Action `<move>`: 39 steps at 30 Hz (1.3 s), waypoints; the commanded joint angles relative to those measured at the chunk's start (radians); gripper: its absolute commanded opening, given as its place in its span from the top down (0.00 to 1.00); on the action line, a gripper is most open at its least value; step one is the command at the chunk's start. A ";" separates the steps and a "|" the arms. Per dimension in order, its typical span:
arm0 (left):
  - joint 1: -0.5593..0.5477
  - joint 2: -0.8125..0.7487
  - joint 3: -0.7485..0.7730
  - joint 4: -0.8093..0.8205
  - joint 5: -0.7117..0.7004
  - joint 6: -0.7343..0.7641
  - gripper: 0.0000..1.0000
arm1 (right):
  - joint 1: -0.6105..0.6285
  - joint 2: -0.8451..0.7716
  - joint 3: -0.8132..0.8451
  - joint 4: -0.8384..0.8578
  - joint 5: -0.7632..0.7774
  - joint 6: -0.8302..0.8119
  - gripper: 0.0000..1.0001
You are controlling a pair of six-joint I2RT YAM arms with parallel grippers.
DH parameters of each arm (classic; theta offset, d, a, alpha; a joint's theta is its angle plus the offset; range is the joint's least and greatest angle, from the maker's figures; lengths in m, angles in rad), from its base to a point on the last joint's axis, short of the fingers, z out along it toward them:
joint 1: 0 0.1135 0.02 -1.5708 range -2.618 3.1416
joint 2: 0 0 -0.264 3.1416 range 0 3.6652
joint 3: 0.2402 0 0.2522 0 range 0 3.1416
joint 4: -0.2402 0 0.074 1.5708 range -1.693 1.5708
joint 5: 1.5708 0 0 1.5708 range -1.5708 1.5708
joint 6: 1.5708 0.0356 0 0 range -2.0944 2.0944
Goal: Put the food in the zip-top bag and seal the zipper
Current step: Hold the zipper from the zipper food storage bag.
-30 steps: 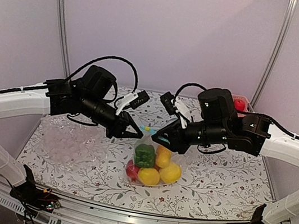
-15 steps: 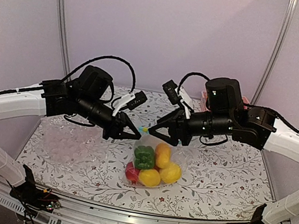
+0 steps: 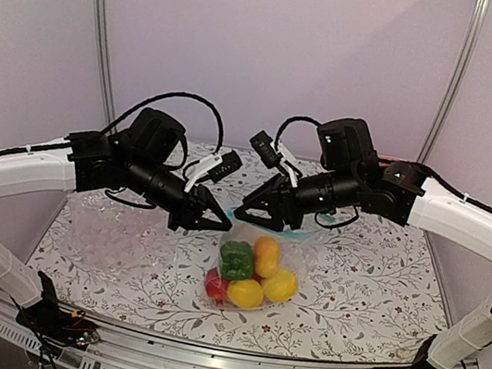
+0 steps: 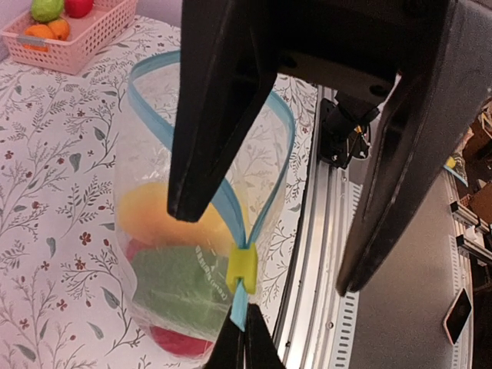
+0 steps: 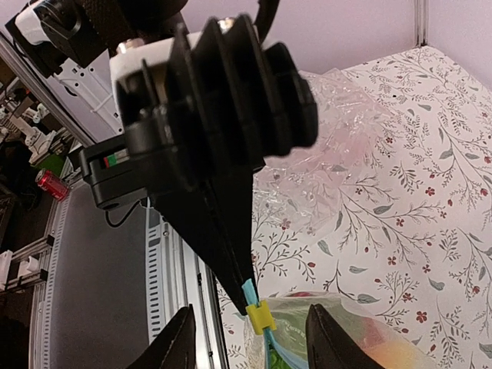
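Note:
The zip-top bag [image 3: 252, 265] rests on the table, holding a green pepper [image 3: 236, 258], yellow fruit [image 3: 279, 285] and a red piece [image 3: 214, 283]. My left gripper [image 3: 224, 225] is shut on the end of the blue zipper [image 4: 240, 311]. A yellow slider [image 4: 244, 269] sits just past its tips. Beyond the slider the two blue strips [image 4: 150, 115] stand apart in a loop. My right gripper [image 3: 243, 214] is open. Its fingers [image 5: 181, 346] stand on either side of the yellow slider [image 5: 260, 317] without touching it. The left gripper [image 5: 231, 254] points down at it.
A pink basket [image 4: 73, 34] with fruit stands at the table's far right. Crinkled clear plastic [image 3: 110, 243] lies on the floral table [image 3: 359, 296] at the left. The metal front rail [image 4: 315, 254] runs below the bag. The two arms nearly meet over the middle.
The right gripper has let go of the bag's edge, opened, and moved left and up to the slider end. The left gripper has held still on the zipper end.

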 commanded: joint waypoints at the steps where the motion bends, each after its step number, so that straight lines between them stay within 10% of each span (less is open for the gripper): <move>1: -0.007 -0.019 -0.003 -0.002 0.015 0.013 1.00 | -0.005 0.041 0.042 -0.037 -0.065 -0.029 0.54; 23: -0.003 -0.025 -0.003 -0.008 -0.037 0.016 1.00 | -0.012 0.078 0.046 -0.043 -0.096 -0.036 0.94; 39: 0.024 -0.001 0.018 -0.038 -0.117 0.000 1.00 | -0.013 -0.013 -0.036 -0.061 0.044 -0.036 0.98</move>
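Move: The yellow slider on the zipper sits just off the right fingertips, about 2 cm below their midpoint, 1 cm to the left and 1 cm back. From the left hand, which already pinches the zipper's end, the slider is some 3 cm to the right and level in depth and height. Inside the bag, the green vegetable lies roughly 14 cm below the right hand, 1 cm left and 1 cm back; the orange-yellow fruit is about 5 cm right of the right hand, level in depth, and 12 cm lower. Down about 2 cm and slightly left, the right hand eases its open fingers over the yellow slider and closes them nearly shut, pinching the zipper there just beyond the left fingertips, then drifts back right by about 1 cm. The left hand keeps its pinch on the zipper's end and, late on, shifts about 1 cm forward. ##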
